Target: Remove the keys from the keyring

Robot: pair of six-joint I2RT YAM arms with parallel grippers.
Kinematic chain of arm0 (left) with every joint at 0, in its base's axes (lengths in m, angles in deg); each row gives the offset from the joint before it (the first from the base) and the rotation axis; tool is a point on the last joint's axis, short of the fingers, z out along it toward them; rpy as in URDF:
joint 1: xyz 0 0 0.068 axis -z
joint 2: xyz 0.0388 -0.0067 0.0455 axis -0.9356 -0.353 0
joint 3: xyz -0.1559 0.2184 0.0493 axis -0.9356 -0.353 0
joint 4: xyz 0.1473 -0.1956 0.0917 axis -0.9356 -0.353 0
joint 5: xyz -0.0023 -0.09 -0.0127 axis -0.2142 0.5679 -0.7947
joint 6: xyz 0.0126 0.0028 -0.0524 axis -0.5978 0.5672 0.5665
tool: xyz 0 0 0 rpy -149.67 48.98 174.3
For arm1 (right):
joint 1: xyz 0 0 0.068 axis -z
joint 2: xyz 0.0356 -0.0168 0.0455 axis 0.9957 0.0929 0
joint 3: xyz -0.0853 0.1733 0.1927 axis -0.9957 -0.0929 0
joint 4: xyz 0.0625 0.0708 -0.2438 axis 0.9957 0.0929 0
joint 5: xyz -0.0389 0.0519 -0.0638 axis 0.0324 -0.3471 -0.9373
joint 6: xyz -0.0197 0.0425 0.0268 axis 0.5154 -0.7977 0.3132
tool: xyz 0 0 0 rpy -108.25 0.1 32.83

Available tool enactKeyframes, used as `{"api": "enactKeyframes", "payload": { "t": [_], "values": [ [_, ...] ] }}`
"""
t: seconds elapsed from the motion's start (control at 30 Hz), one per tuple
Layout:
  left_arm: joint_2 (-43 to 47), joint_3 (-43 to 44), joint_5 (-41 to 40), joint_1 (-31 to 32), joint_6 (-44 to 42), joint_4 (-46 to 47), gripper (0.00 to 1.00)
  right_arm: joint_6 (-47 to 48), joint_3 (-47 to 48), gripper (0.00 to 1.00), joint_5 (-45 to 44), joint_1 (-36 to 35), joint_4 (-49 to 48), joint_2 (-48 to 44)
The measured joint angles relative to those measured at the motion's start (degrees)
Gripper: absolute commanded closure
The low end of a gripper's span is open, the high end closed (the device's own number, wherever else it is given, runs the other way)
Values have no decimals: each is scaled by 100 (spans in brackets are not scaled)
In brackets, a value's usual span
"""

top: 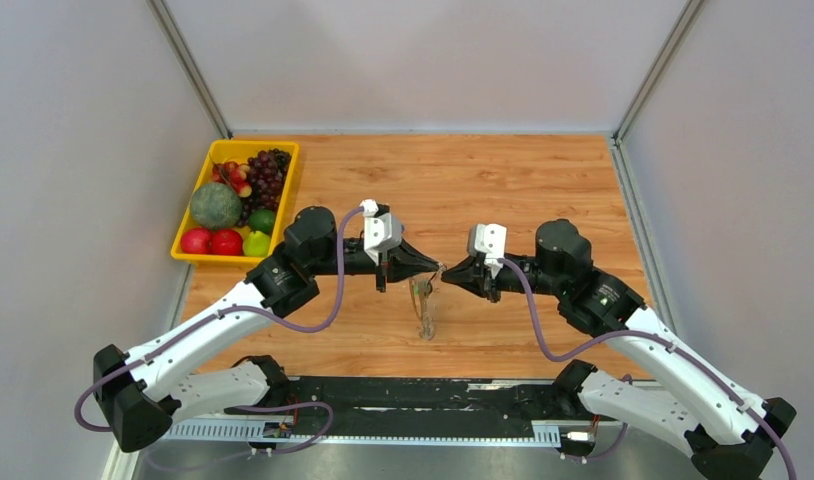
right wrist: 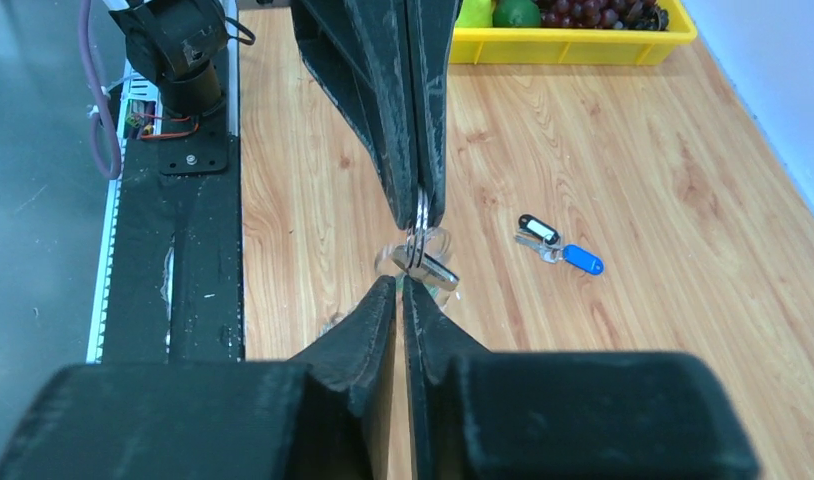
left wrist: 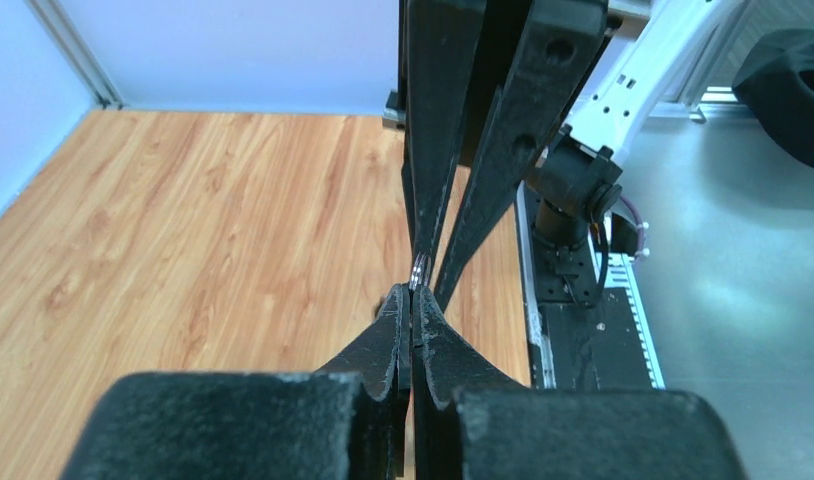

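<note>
The keyring [right wrist: 418, 248], a thin silvery loop, hangs above the table between the two arms. A metal piece [right wrist: 439, 271] and a pale tag dangle from it [top: 424, 305]. My left gripper [top: 435, 267] is shut on the ring's far edge, and a sliver of the ring [left wrist: 420, 268] shows just past its tips [left wrist: 411, 292]. My right gripper [right wrist: 400, 283] faces it tip to tip [top: 449, 271], with its jaws closed to a thin slit at the ring's near edge. Two keys lie loose on the wood, one blue-headed [right wrist: 584, 260] and one black-and-white [right wrist: 539, 230].
A yellow tray [top: 289, 190] of fruit stands at the back left of the wooden table. The black base rail [top: 403, 395] runs along the near edge. Grey walls close in the table at the back and on both sides.
</note>
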Motion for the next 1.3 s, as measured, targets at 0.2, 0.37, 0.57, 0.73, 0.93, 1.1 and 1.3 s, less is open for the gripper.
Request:
{"api": "enactKeyframes", "payload": {
  "t": [0.2,0.37,0.57,0.73,0.93,1.1,1.3],
  "values": [
    [33,-13,7,0,94,293,100,-24,-57,80,-39,0,11,-136],
    [44,-96,2,0,94,328,100,-24,-57,74,-81,-2,-13,-361],
    [44,-168,-2,0,133,393,100,-26,-55,68,-151,-2,-28,-295],
    [44,-168,2,0,173,507,100,-26,-52,68,-146,-2,-31,-254],
    [44,-168,2,0,179,542,100,-42,50,66,-136,-2,-57,-210],
    [44,-168,2,0,179,540,100,-90,127,66,-136,-2,-120,-210],
    [37,-168,7,0,179,542,100,-149,245,72,-81,-2,-212,-136]
  ]
}}
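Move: My left hand grips the keyring in its shut tips. The keyring's middle is about 1 cm to the right of that hand and 2 below it. From my right hand, fingers nearly shut, the ring is about 1 cm ahead, 2 left and 1 above. The hanging bunch is some 2 cm back, 4 left and 6 below my right hand. The tagged keys lie on the table, roughly 19 ahead, 8 left and 26 below. I spread my nearly shut right fingers to about a third open at the ring, easing that hand about 1 cm right and back as it starts to lift. Then I raise it, about 3 cm in all, bringing it forward and left again until the open tips stand either side of the ring just under my left fingertips. My left hand keeps its pinch, rising barely 1 cm. ##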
